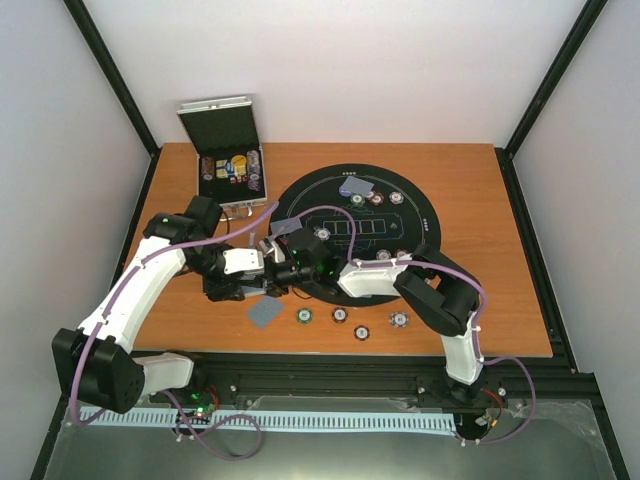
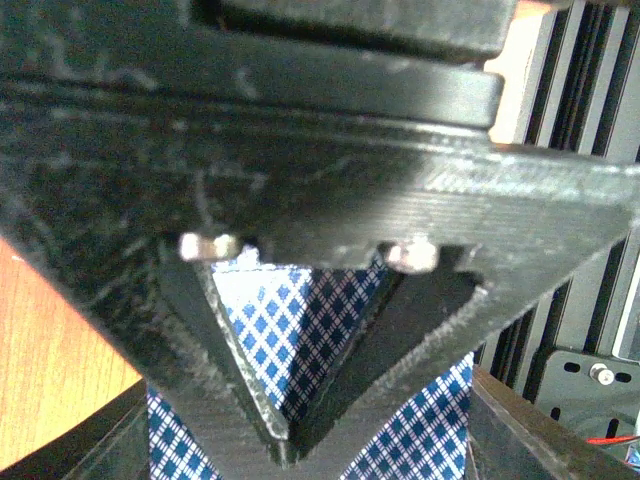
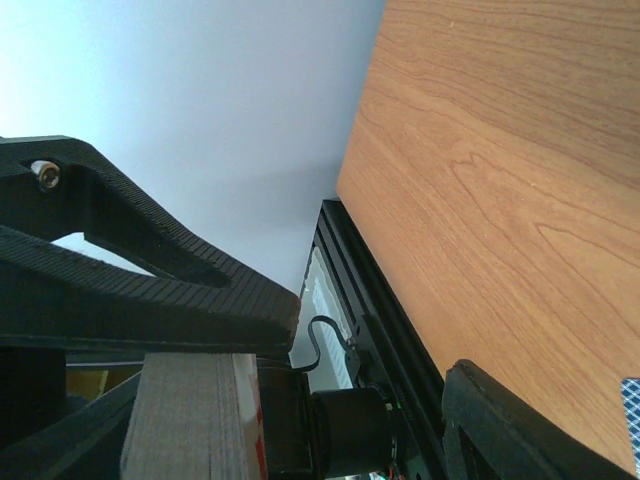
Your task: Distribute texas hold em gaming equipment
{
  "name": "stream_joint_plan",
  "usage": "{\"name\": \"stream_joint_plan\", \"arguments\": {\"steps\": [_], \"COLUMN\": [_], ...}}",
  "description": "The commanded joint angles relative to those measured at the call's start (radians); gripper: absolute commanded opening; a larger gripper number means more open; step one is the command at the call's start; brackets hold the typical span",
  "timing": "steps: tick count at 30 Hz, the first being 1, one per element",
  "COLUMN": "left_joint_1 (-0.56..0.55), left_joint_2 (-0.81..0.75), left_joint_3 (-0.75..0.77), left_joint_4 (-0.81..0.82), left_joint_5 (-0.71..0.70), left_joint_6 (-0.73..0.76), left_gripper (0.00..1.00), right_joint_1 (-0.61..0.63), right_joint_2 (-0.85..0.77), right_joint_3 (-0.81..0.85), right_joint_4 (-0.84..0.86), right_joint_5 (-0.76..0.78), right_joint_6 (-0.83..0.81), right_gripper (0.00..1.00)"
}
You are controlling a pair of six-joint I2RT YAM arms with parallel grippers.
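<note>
My left gripper [image 1: 258,268] [image 2: 285,440] is shut on a stack of blue-chequered playing cards [image 2: 270,330], just left of the round black mat [image 1: 420,215]. My right gripper [image 1: 284,266] [image 3: 375,350] reaches in from the right and stands open. Its upper finger [image 3: 170,300] lies by the stack's grey edge [image 3: 190,420]. A loose card [image 1: 267,312] lies on the wood below the grippers, another card [image 1: 284,228] sits above them, and a third card [image 1: 356,187] is on the mat. Striped chips [image 1: 304,316] [image 1: 361,331] lie in a row near the front; more chips [image 1: 376,197] sit on the mat.
The silver hinged case [image 1: 232,172] stands open at the back left with chips inside. Black frame rails [image 1: 400,365] run along the table's front edge. The corner of a card [image 3: 630,395] shows on the wood in the right wrist view.
</note>
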Motion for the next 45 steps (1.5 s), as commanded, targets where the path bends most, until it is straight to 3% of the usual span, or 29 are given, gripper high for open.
{"name": "stream_joint_plan", "arguments": {"steps": [1,7,15,25,31,41,43,45], "left_joint_1": [0.0,0.0,0.0,0.0,0.0,0.0,0.0,0.0], "left_joint_2": [-0.021,-0.024,-0.024,-0.022,-0.024,-0.017,-0.018,-0.019], "left_joint_3": [0.052,0.057,0.059,0.042,0.026,0.016,0.014,0.012], "left_joint_4": [-0.036,-0.042,-0.046,-0.028,-0.019,-0.01,-0.009,-0.009], "left_joint_5": [0.031,0.038,0.033,0.027,0.02,0.01,0.009,0.005], "left_joint_6": [0.022,0.025,0.03,0.028,0.026,0.026,0.026,0.026], "left_gripper": [0.01,0.01,0.01,0.01,0.01,0.01,0.01,0.01], "right_joint_1": [-0.041,-0.063,-0.091,-0.097,-0.097,-0.098,-0.097,-0.097], "right_joint_2": [0.006,-0.02,-0.086,-0.182,-0.24,-0.313,-0.318,-0.312], "right_joint_3": [-0.077,-0.151,-0.166,-0.157,-0.156,-0.163,-0.168,-0.161], "right_joint_4": [-0.145,-0.131,-0.221,-0.184,-0.156,-0.178,-0.166,-0.151], "right_joint_5": [0.07,0.082,0.102,0.091,0.09,0.1,0.094,0.068], "right_joint_6": [-0.058,-0.059,-0.114,-0.08,-0.05,-0.045,-0.035,-0.032], "right_gripper": [0.66,0.63,0.63,0.58,0.42,0.05,0.04,0.14]}}
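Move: The held deck's middle lies roughly 2 cm to the right of the right hand, 1 cm back and 3 cm below, already straddled by its open fingers. From the left hand, which still grips its sides, it lies about 3 cm to the right, nearly level. On the table 14 cm below the right hand, a loose card lies 8 cm back and 3 right, the green chip 9 back and 11 right, and a dealt card 9 forward and 7 right. Rightward, drawing back along the deck towards its free end, the right hand travels about 7 cm and a little forward, then rises some 4 cm over the last half second as its open fingers shut almost fully. It turns roughly 10 degrees clockwise. The left hand keeps its grip on the deck's sides and holds it in place. ##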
